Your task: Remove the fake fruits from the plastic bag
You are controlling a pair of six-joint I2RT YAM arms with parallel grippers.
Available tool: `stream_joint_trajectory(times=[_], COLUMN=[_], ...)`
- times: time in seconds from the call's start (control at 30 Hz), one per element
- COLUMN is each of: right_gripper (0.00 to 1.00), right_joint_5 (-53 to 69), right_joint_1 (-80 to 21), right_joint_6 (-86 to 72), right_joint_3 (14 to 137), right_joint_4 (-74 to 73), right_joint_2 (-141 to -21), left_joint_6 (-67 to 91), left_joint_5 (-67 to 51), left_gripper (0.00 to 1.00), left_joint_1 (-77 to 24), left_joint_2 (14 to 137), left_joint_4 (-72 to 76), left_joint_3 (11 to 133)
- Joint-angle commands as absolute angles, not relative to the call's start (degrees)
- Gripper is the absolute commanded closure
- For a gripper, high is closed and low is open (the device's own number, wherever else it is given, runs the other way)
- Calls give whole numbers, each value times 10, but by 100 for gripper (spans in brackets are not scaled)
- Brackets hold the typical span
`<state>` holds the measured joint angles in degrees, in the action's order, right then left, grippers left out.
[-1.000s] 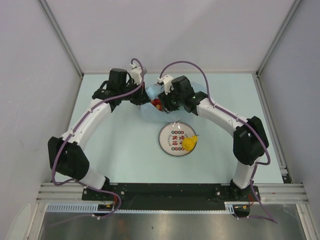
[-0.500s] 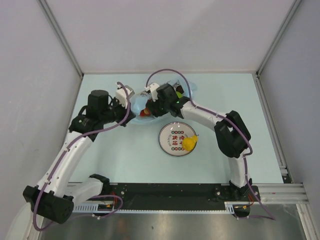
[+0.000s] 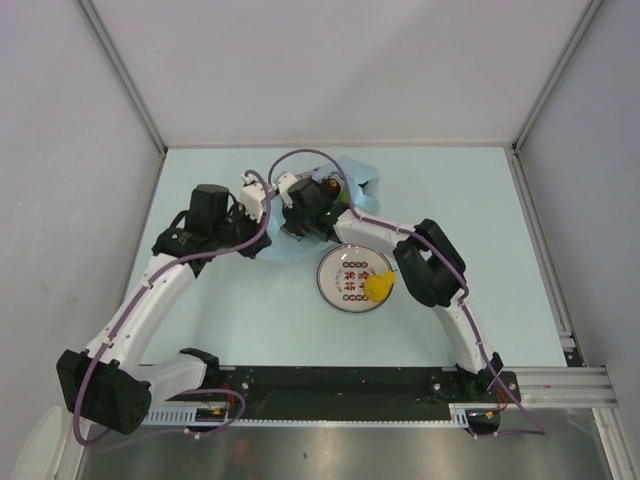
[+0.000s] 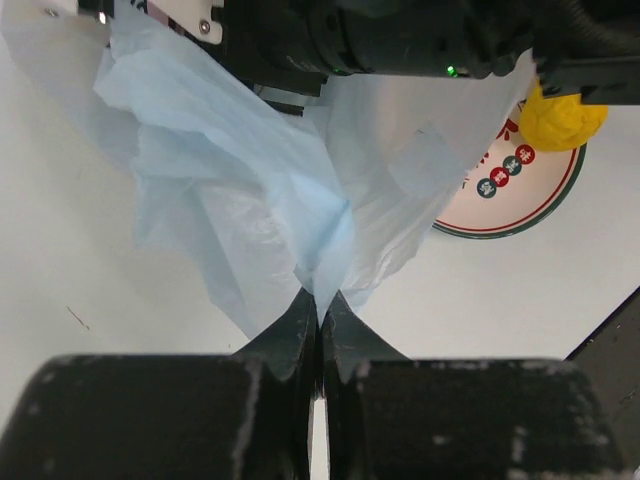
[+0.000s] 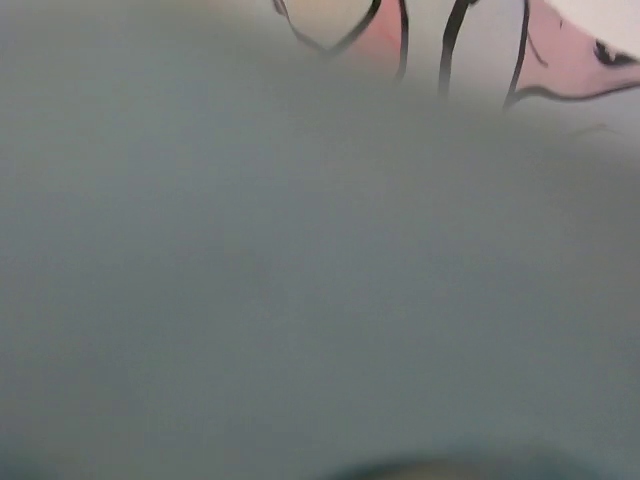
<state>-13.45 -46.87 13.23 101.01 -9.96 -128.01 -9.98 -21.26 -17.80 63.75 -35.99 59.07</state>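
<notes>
The light-blue plastic bag lies crumpled at the middle back of the table. My left gripper is shut on a pinched fold of the bag at its near-left edge, and the left wrist view shows the jaws closed on the film. My right gripper reaches into the bag from the right, its fingertips buried in the plastic. The right wrist view shows only blurred grey-blue film with some print at the top. One yellow fake fruit rests on the plate. Other fruits are mostly hidden.
The round white plate with red lettering sits just near and right of the bag. The right arm's forearm stretches over the plate's far edge. Grey walls close in the table at the back and both sides.
The right arm has stretched leftward, deeper into the bag. The left arm pulled back and to the left with its fold. The red fruits seen earlier no longer show.
</notes>
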Motion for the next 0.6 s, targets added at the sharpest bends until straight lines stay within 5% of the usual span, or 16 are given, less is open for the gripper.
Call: stream_joint_trajectory(times=[0.0,0.1,0.13,0.33,0.43,0.57], right_gripper=[10,17,33,75,90,98], right_joint_5=[-178,-168,-162,-138,-128,-98], right_joint_1=[-467,-467,-466,-462,-462,-462], right_joint_6=[186,202,206,250,257,253], right_joint_3=[1035,1021,1019,1027,1029,1014], right_joint_4=[-83,-87,-85,-72,-78,-101], right_joint_2=[-1307,-1311,-1311,-1285,-1253,-1202], left_joint_6=[-90,-86,-87,-79,-70,-61], left_joint_5=[-227,-227,-227,-228,-228,-232], left_gripper=[94,93,93,93,92,92], left_joint_1=[-172,-169,-167,-163,-163,-163], left_joint_2=[646,652,653,661,667,673], left_joint_4=[-338,-331,-329,-315,-306,-292], left_joint_3=[621,627,629,633,632,633])
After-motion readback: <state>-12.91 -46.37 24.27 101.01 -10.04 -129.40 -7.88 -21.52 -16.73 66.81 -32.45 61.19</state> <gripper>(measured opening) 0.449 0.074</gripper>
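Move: The red fruit in the plastic bag is almost under the right hand, roughly 1 cm ahead, 1 cm to its right and 3 cm down. From that hand, a dark fruit lies some 7 cm ahead and 9 cm right, the plate about 12 cm back and 14 cm right, with the yellow fruit on it some 14 cm back and 19 cm right. From the left hand, the red fruit lies some 14 cm ahead, 6 cm right and 14 cm down. Down into the open bag goes the right hand, about 3 cm with a slight drift to the right and forward, its left side rolling down some 10 degrees. Its wide-open fingers close to about half and stop on the red fruit, then the hand eases up nearly 2 cm. The left hand, still pinching the bag's rim, shifts about 2 cm forward and slightly up. ##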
